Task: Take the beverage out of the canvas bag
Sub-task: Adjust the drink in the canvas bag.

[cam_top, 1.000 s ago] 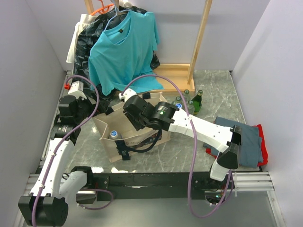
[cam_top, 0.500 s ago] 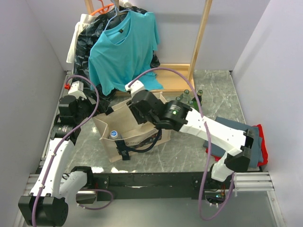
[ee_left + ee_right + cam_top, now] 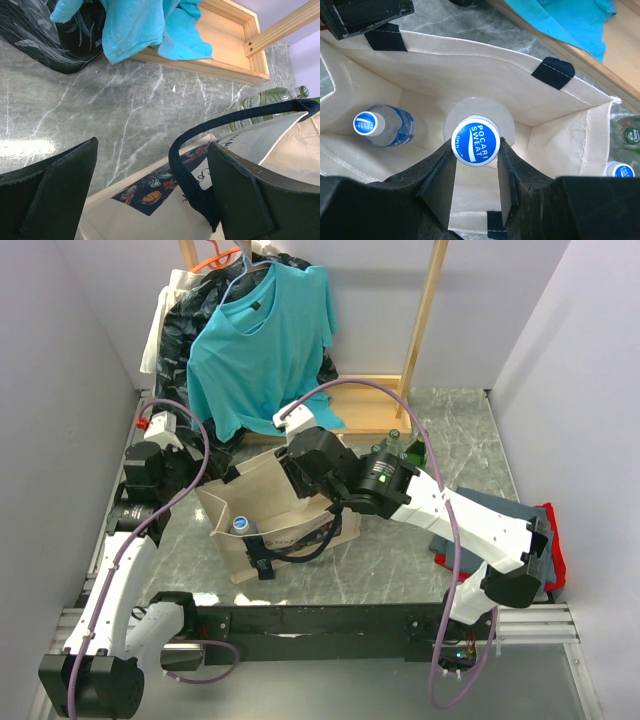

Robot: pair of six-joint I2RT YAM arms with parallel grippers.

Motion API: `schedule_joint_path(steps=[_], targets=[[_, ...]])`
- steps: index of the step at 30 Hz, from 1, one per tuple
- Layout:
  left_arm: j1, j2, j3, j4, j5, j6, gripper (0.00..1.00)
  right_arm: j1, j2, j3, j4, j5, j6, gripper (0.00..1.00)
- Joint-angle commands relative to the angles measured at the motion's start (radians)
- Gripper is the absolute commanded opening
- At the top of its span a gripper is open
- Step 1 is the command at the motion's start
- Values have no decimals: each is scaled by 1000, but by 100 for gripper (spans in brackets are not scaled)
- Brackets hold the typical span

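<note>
The beige canvas bag (image 3: 232, 502) stands open at the table's middle left, black strap handles (image 3: 185, 165) on it. In the right wrist view a clear beverage bottle with a blue Pocari Sweat cap (image 3: 475, 140) stands upright over the bag's inside (image 3: 470, 70). My right gripper (image 3: 475, 150) is shut on its neck just under the cap. A second blue-capped bottle (image 3: 370, 123) stands in the bag's left corner (image 3: 241, 525). My left gripper (image 3: 152, 165) hangs open over the bag's far rim, one strap lying beside its right finger.
Green glass bottles (image 3: 415, 450) and another blue-capped bottle (image 3: 621, 171) stand just outside the bag's right wall. A teal T-shirt (image 3: 260, 340) hangs from a wooden rack behind, with a black plastic bag (image 3: 190, 310). Folded clothes (image 3: 520, 530) lie at the right.
My right arm has drawn up and toward the back right over the bag, still gripping the bottle. The left arm has not moved.
</note>
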Motion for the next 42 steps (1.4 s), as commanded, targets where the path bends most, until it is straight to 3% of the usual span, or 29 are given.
schedule_joint_path(steps=[1, 16, 42], targets=[[-1, -12, 0, 29, 11, 8, 96, -5, -115, 52, 145, 70, -13, 0], [-1, -16, -8, 31, 14, 2, 96, -29, -72, -38, 186, 72, 6, 0], [-1, -30, 0, 11, 10, 8, 96, -126, 98, -227, 432, -8, 36, 0]])
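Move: The right gripper holds the white-capped drink by its cap end, hanging over the open canvas bag, whose middle lies about 3 cm ahead, 5 cm to the left and 22 cm below. The other drink in the bag stands some 12 cm left and 3 cm back; the bottles already taken out stand roughly 19 cm right and 11 cm ahead. From the left gripper the bag's middle is about 16 cm right, 4 cm back and 16 cm lower. Keep the right fingers shut on the drink's cap end and raise it a final 2 cm, then reverse and lower it about 12 cm into the canvas bag while reaching some 5 cm forward, towards the bag's far wall. Let the wrist turn only a few degrees and don't let go. ##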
